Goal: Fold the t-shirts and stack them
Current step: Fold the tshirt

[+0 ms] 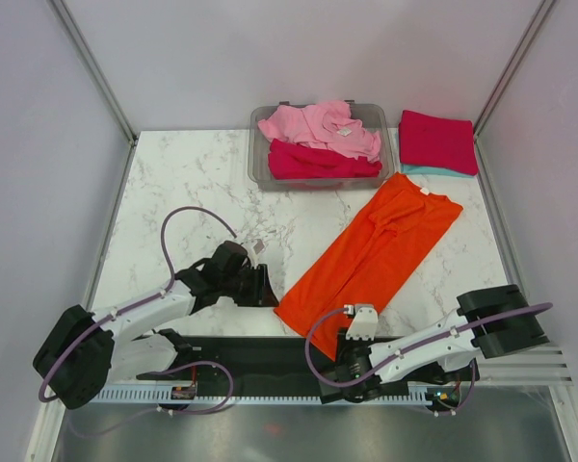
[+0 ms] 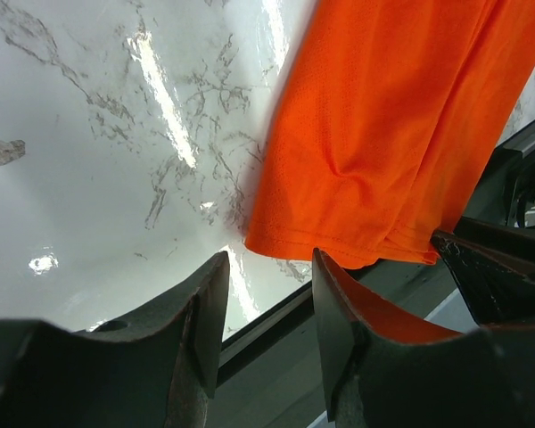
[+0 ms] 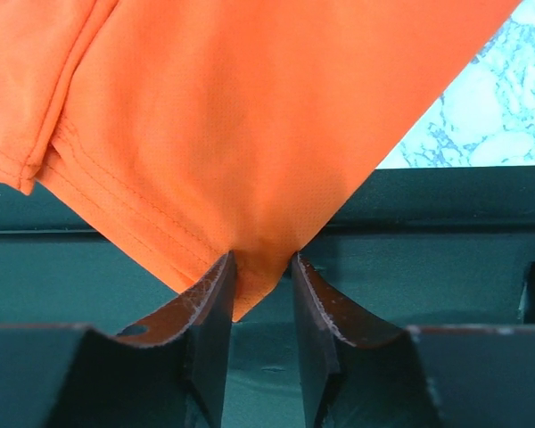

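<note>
The bright orange t-shirt (image 1: 371, 250) (image 2: 383, 134) (image 3: 250, 116) lies folded into a long strip, running diagonally across the table's right half. My left gripper (image 1: 268, 289) (image 2: 267, 267) stands open just left of the shirt's near hem, with nothing between its fingers. My right gripper (image 1: 352, 322) (image 3: 260, 267) sits at the shirt's near corner, over the dark front strip. Its jaws stand a little apart, and the tip of that corner lies between them. A crimson shirt (image 1: 438, 141) is folded at the back right, on top of a teal one (image 1: 424, 170).
A grey see-through bin (image 1: 260, 159) at the back centre holds a crumpled pink shirt (image 1: 318, 125) on a crimson one (image 1: 318, 162). The dark strip (image 3: 446, 259) runs along the table's near edge. Cage posts frame the back corners.
</note>
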### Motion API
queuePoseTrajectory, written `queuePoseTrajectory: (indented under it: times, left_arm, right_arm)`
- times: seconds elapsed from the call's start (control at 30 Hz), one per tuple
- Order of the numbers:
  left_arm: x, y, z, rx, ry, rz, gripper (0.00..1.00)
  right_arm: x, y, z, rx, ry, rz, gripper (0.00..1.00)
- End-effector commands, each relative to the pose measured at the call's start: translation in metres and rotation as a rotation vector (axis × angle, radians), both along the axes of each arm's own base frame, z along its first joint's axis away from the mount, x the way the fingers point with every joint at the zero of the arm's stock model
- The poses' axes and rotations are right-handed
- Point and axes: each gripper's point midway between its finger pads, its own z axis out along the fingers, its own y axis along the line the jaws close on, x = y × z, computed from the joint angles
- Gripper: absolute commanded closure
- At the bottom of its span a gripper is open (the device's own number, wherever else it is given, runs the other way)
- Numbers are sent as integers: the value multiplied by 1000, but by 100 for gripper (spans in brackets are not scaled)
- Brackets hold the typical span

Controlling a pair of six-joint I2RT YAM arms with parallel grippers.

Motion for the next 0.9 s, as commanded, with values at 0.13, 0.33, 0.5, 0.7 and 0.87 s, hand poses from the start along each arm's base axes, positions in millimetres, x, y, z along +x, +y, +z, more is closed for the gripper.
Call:
queuePoseTrajectory:
  times: [0.13, 0.33, 0.5, 0.7, 0.87]
  left_arm:
    - [-1, -8, 9, -67, -7, 0, 51]
    - [-5, -13, 15, -105, -17, -37, 49]
    - [-12, -16, 13, -128, -8, -71, 48]
    - [-13, 10, -13, 14, 7, 6, 50]
    - [-5, 31, -14, 92, -49, 115, 49]
  right_arm:
    - [-32, 83, 10, 319, 153, -50, 93]
    - [-31, 77, 13, 285, 141, -55, 100]
    - [-29, 69, 11, 287, 140, -65, 100]
    - [-27, 64, 14, 291, 132, -75, 100]
    - [-28, 58, 10, 285, 139, -83, 100]
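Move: Just about between the right fingertips, perhaps 1 cm below, sits the orange t-shirt's near hem corner. The hem's other corner is about 12 cm left of this hand and 9 cm farther out, with the table's front edge some 4 cm straight ahead. For the left hand, that left hem corner lies roughly 1 cm back, 2 cm right and 4 cm down; the table's front edge is 8 cm back, level sideways. Closing from partly open to shut, the right fingers pinch the near hem corner while the hand drags it about 5 cm left and a couple back, the fingertips swinging left and back by some 15 degrees. The left hand stays half open above the left hem corner, eases back, rises slightly, then sinks and shifts about 2 cm left. ##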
